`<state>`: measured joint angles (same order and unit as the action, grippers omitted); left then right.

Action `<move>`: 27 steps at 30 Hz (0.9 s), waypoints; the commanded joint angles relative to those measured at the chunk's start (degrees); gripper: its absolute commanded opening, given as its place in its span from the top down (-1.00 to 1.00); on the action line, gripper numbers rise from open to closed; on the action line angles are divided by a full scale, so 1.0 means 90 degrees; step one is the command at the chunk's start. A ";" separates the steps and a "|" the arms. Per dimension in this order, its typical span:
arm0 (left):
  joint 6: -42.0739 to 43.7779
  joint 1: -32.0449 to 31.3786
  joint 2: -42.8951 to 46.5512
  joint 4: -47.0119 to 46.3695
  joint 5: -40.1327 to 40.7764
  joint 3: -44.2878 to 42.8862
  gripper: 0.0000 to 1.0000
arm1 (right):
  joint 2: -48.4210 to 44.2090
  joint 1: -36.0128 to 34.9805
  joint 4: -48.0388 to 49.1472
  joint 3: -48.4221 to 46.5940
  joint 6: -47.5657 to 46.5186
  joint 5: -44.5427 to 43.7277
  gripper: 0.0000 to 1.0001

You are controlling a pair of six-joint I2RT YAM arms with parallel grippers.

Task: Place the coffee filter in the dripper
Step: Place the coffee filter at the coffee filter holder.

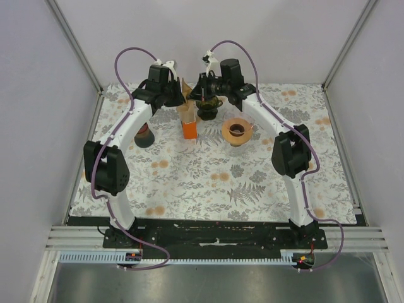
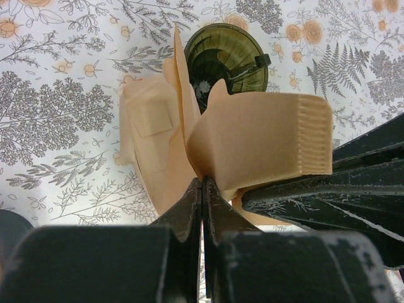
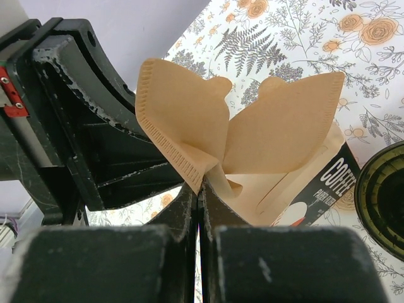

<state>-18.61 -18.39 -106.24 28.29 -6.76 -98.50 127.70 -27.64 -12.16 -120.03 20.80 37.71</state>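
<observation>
A tan paper coffee filter (image 2: 265, 136) hangs in the air between both grippers, partly spread open. My left gripper (image 2: 203, 180) is shut on its lower fold. The right gripper (image 3: 201, 184) is shut on the ribbed seam of the same filter (image 3: 278, 132). Just beyond and below it stands the dark green dripper (image 2: 224, 57), empty, which also shows at the right edge of the right wrist view (image 3: 382, 199). In the top view both grippers (image 1: 182, 96) (image 1: 205, 89) meet at the back of the table above the orange filter box.
An orange filter box (image 1: 189, 123) with a black "COFFEE" label (image 3: 328, 189) stands open just left of the dripper. A glass vessel with a brown ring (image 1: 238, 130) sits to the right, and a dark mug (image 1: 144, 135) to the left. The floral mat (image 1: 208, 183) covers the table.
</observation>
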 commanded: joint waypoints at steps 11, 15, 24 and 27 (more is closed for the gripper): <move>-0.0139 -0.0007 -0.0266 0.0011 -0.0039 0.0056 0.82 | -0.0097 -0.0025 0.0131 -0.0092 -0.0123 0.0233 1.00; 0.0114 -0.0017 -0.0208 0.0127 -0.0030 -0.0090 0.22 | -0.0224 -0.0025 0.0004 -0.0043 -0.0299 0.0243 1.00; 0.1012 0.0012 0.0602 0.0625 -0.0351 -0.0393 -0.10 | -0.0897 0.0092 -0.0074 0.0328 -0.0621 0.0282 1.00; 0.1422 0.0012 0.1012 0.0742 -0.0809 -0.0491 -0.15 | -0.1258 0.0190 -0.0065 0.0465 -0.0748 0.0282 1.00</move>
<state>-13.08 -18.37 -105.93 33.98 -8.43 -98.50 124.75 -27.14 -14.72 -116.44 16.58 39.07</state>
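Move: My left hand pinches filter paper just above the filter box, whose middle is almost straight below, about 12 cm down. The dark canister stands some 17 cm to the left and 5 cm nearer me, 13 cm lower. My right hand holds its filter for the dripper, which lies about 15 cm to its right, 5 cm back and 10 cm below; the green cup is 7 cm ahead, 5 cm right and 15 cm below. With my left hand I sink about 3 cm towards the filter box and open the fingers to roughly half, letting go of the paper there, then start easing back some 2 cm and up a little. My right hand keeps its pinch on its filter and drifts only a centimetre or so back and to the right. ##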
